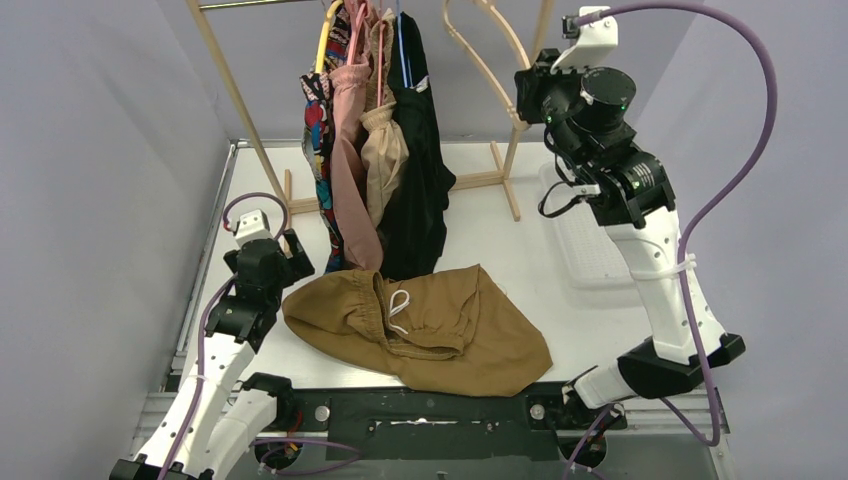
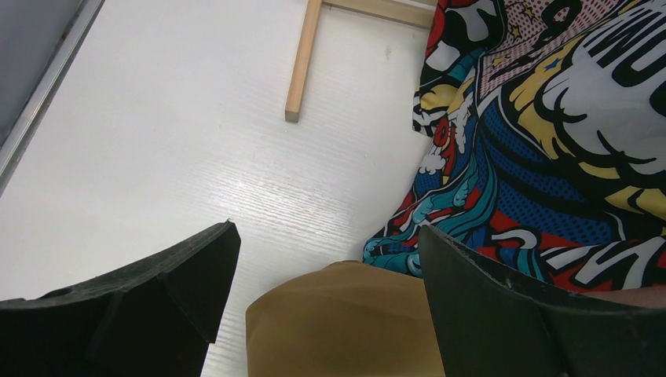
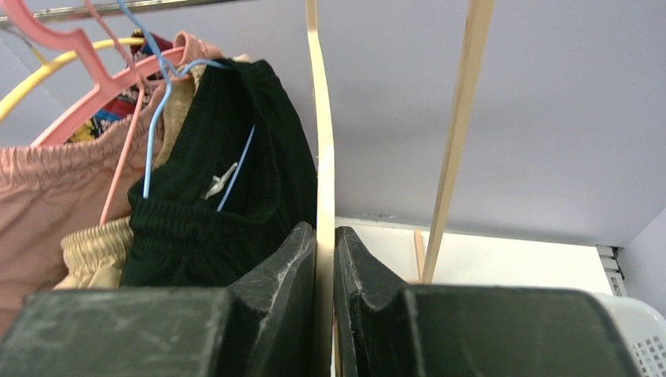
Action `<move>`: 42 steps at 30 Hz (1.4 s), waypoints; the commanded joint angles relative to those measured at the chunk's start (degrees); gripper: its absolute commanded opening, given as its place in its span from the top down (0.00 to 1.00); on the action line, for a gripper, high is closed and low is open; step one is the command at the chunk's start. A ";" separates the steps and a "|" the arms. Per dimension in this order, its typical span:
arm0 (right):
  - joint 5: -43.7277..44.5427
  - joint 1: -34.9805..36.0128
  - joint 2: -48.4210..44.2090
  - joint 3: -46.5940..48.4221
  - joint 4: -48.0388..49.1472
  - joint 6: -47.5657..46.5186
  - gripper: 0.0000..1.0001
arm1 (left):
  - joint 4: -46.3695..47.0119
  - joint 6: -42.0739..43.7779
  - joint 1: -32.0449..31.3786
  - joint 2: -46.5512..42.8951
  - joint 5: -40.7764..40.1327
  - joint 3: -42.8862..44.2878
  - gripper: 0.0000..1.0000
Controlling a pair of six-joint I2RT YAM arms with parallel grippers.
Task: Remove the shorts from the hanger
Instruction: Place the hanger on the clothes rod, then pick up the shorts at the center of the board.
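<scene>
Tan-brown shorts (image 1: pixel 420 325) (image 2: pixel 345 322) lie crumpled on the white table, off any hanger. My left gripper (image 1: pixel 292 264) (image 2: pixel 328 232) stands open just above their left edge, gripping nothing. Comic-print shorts (image 1: pixel 322 150) (image 2: pixel 550 141), pink shorts (image 1: pixel 350 150) (image 3: pixel 47 181), beige shorts (image 1: pixel 385 150) (image 3: pixel 90 251) and black shorts (image 1: pixel 420 170) (image 3: pixel 228 157) hang from the rack on plastic hangers. My right gripper (image 1: pixel 527 95) (image 3: pixel 326 236) is raised at the rack's right end, shut on the empty wooden hanger (image 1: pixel 480 50) (image 3: pixel 320 118).
The wooden rack's right post (image 3: pixel 459 118) rises just right of my right gripper, and its foot (image 2: pixel 302 63) rests on the table toward the back. A white basket (image 1: pixel 590 240) (image 3: pixel 644 330) sits at the right of the table.
</scene>
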 commanded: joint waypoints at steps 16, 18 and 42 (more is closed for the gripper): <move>-6.15 -7.07 5.31 5.75 -9.18 5.64 0.69 | 4.38 2.23 0.19 -0.09 2.00 0.03 0.15; -6.44 -7.32 4.26 4.72 -8.37 5.61 0.55 | 4.22 2.25 0.15 -0.01 1.78 0.06 0.15; -15.98 8.54 -39.55 -75.26 28.30 18.91 0.09 | 3.76 2.14 0.10 0.06 1.45 0.27 0.15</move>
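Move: The clothes rod spot for the wooden hanger, pinched by one end in the right hand, lies about 20 cm ahead of that hand, 4 cm left and 11 cm above. The rack's right upright stands some 20 cm ahead and 6 cm right; the dark green shorts hang about 17 cm ahead, 15 cm left and 20 cm lower. From the left hand, that rod spot is roughly 30 cm ahead, 35 cm right and 47 cm up. The wooden hanger, still pinched by its near end, is carried about 5 cm forward towards the rod by the right hand, then lowered some 6 cm as the wrist tips down a little over 10 degrees. The fingers open wide and let go; the empty hand backs off and sinks, roughly 15 cm each way, towards the brown shorts on the table. ##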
